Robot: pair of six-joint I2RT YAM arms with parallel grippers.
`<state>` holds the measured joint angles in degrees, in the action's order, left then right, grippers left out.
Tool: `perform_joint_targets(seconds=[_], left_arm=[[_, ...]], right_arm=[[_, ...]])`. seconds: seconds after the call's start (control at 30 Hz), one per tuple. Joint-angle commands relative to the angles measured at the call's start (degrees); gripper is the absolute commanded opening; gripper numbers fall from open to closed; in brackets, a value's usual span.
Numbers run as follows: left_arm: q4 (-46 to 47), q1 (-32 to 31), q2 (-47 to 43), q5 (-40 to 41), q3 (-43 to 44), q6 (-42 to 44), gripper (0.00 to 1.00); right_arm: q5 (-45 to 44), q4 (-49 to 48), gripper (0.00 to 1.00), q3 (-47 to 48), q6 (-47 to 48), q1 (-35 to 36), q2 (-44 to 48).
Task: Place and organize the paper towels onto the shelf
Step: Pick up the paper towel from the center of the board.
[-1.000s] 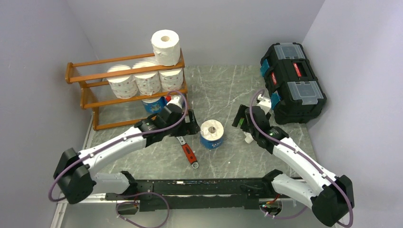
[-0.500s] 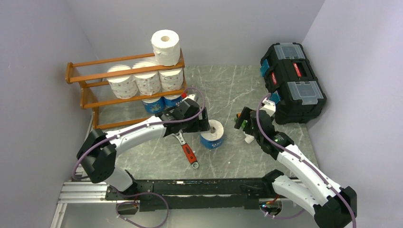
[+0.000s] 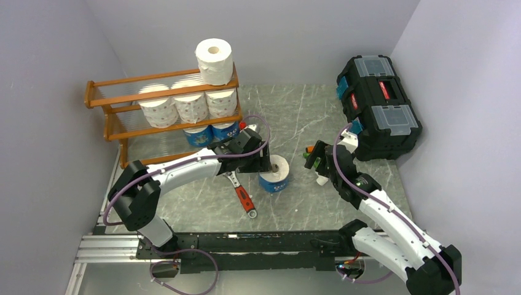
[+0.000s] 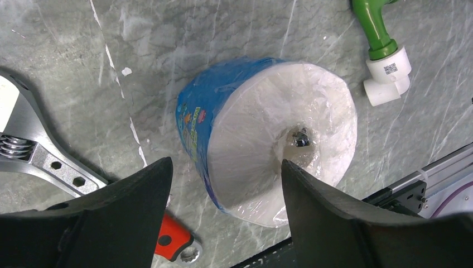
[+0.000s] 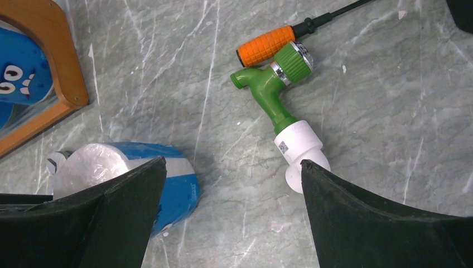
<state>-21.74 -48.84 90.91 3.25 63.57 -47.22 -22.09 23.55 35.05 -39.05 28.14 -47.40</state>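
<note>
A blue-wrapped paper towel roll (image 3: 274,174) (image 4: 262,134) stands upright on the marble table. My left gripper (image 3: 268,161) (image 4: 226,163) is open just above its left side, one finger outside the blue wrap and the other by the core, neither touching. The shelf (image 3: 110,98) holds a white roll (image 3: 214,60) on top, three printed rolls (image 3: 184,104) on the middle tier and two blue rolls (image 3: 209,132) below. My right gripper (image 3: 315,158) (image 5: 233,162) hovers open and empty to the right of the standing roll (image 5: 173,184).
A red-handled wrench (image 3: 242,193) (image 4: 33,162) lies left of the roll. A green tap with a white fitting (image 5: 279,106) and an orange-handled tool (image 5: 266,44) lie under the right gripper. A black toolbox (image 3: 378,104) stands at the back right.
The left arm has reached right from the shelf to the standing roll, and its jaws have narrowed over the roll's left wall. The right gripper has barely moved.
</note>
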Motion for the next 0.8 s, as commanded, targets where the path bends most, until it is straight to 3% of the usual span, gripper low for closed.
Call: perform_joint_targets(seconds=[0.0,0.13,0.53,0.77], left_arm=[[1.3,-0.4,0.1,-0.8,1.1,1.1,0.75],[1.7,-0.4,0.7,-1.2,1.0,1.2,0.72],[1.3,-0.8,2.7,-1.6,1.6,1.7,0.73],[1.8,-0.9,1.0,-0.9,0.6,1.5,0.54]], right_arm=[[0.1,-1.2,0.92,-0.3,-0.2,-0.3,0.6],[0.3,-1.4,0.92,-0.4,-0.4,-0.3,0.2],[0.7,-1.7,0.92,-1.1,-0.3,-0.6,-0.1],[1.0,-1.8,0.92,-0.9,-0.3,-0.6,-0.6]])
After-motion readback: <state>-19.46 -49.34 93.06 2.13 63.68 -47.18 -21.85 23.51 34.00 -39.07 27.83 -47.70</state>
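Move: The blue-wrapped paper towel stands upright just right of the left hand: its middle is about 4 cm to the right, 1 cm back and 6 cm below. The red-handled wrench lies some 6 cm left and 4 cm back, flat on the board, about 10 cm below the hand. The green-and-white tap is roughly 18 cm right and 4 cm ahead, about 9 cm down. From the right hand the paper towel is some 11 cm left, 2 cm back and 9 cm below. The paper towel's near-left wall comes between the left fingers, one outside the blue wrap and the other at the core hole. After a brief hover, the left hand eases about 1 cm right and nearly 1 cm down towards the wall, with the wrist held steady, and the fingers close by roughly a fifth of their range, mostly at the end. Firm contact can't be made out. ##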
